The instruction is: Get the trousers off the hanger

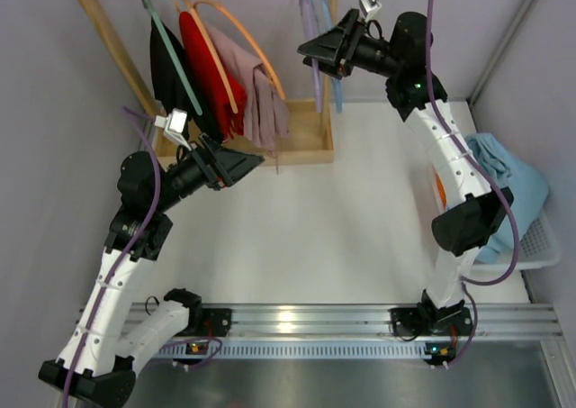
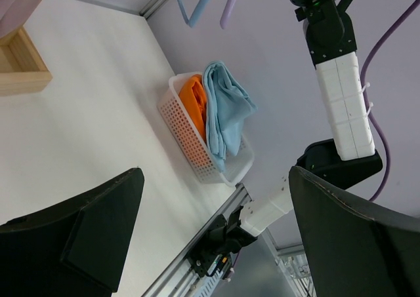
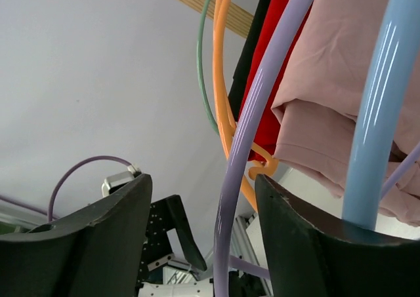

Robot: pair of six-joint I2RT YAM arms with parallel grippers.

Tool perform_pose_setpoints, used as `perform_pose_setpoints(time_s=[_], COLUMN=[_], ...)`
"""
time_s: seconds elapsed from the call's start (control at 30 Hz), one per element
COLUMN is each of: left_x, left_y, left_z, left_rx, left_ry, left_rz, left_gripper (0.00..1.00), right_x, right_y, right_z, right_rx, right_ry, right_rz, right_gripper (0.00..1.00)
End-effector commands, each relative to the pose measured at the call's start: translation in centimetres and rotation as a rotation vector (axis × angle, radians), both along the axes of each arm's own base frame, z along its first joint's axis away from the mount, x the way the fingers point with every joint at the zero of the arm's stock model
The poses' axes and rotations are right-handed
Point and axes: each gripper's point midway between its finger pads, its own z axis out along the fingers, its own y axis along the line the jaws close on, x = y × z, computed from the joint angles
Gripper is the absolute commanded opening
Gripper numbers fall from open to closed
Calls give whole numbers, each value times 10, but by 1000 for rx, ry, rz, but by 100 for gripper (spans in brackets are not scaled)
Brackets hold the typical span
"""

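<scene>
The light blue trousers [image 1: 513, 178] lie bunched in a white basket at the right table edge, off the hanger; the left wrist view shows the trousers [image 2: 226, 110] next to an orange cloth. The bare lavender hanger [image 1: 317, 88] hangs on the wooden rail at the back. My right gripper [image 1: 310, 52] is up at it, open. In the right wrist view the hanger [image 3: 252, 113] passes between the fingers of the right gripper [image 3: 203, 238], touching neither. My left gripper [image 1: 247, 163] hovers open and holds nothing in front of the rack base; the left gripper [image 2: 216, 238] faces the basket.
A wooden rack [image 1: 306, 142] carries a green hanger, an orange hanger [image 3: 223, 80], black and red garments [image 1: 211, 75], a pink garment [image 3: 328, 94] and a pale blue hanger [image 3: 374, 113]. The white basket [image 2: 190, 143] holds the orange cloth [image 2: 195, 103]. Walls close in left and right.
</scene>
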Motion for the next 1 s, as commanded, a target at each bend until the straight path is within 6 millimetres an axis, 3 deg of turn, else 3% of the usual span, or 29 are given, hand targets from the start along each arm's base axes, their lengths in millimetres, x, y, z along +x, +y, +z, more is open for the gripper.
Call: perform_pose_setpoints(time_s=[0.0,0.1,0.13,0.2,0.3,0.6,0.67,0.7,0.73,0.87,0.9,0.97], left_x=[-3,-4,-5,-6,-7,-11,-7,-6,-6,-10,-9,-11], left_y=[0,0,1,1,2,2,5,8,10,12,15,20], left_z=[4,4,3,3,2,-5,-14,-27,-30,-53,-56,-67], left_rx=[-13,-10,-9,-7,-5,37,91,127,153,312,341,421], left_ry=[-18,-23,-24,-28,-33,-66,-82,-44,-50,-54,-47,-32], left_rz=[-9,-12,-14,-15,-14,-24,-6,6,9,-50,-42,-53], left_gripper=[98,98,98,98,98,98,98,98,98,98,98,98], right_x=[-10,-18,-23,-17,-27,-44,-57,-58,-71,-88,-88,-101], right_y=[-10,-16,-19,-26,-37,-45,-51,-52,-58,-80,-85,-101], right_z=[9,20,27,19,27,24,28,18,25,6,-7,-7], right_rx=[-14,-20,-24,-73,-105,-203,-216,-238,-237,-353,-388,-442], right_ry=[-14,-61,-85,-93,-131,-211,-241,-236,-266,-363,-358,-422], right_rz=[-24,-52,-68,-148,-218,-265,-266,-265,-271,-323,-333,-376], right_gripper=[65,73,84,89,99,99,99,100,99,99,99,99])
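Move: The purple hanger's near arm lies between the right fingers, practically at the hand point. The blue hanger's near arm is about 4 cm to the right of it and 2 cm farther forward. The pink trousers are some 12 cm left of the right hand, 3 cm forward and about 10 cm lower. From the left hand, the purple hanger's near arm is roughly 19 cm ahead, 13 cm right and 8 cm higher. Finish opening the already parted right fingers and back them off the purple hanger's near arm, drawing the hand some 11 cm back and to the right, first rising slightly, then dipping; swing the fingers clockwise and tip them down as you go. Late on, sink the empty left hand about 6 cm, its open fingers tilting downward. ##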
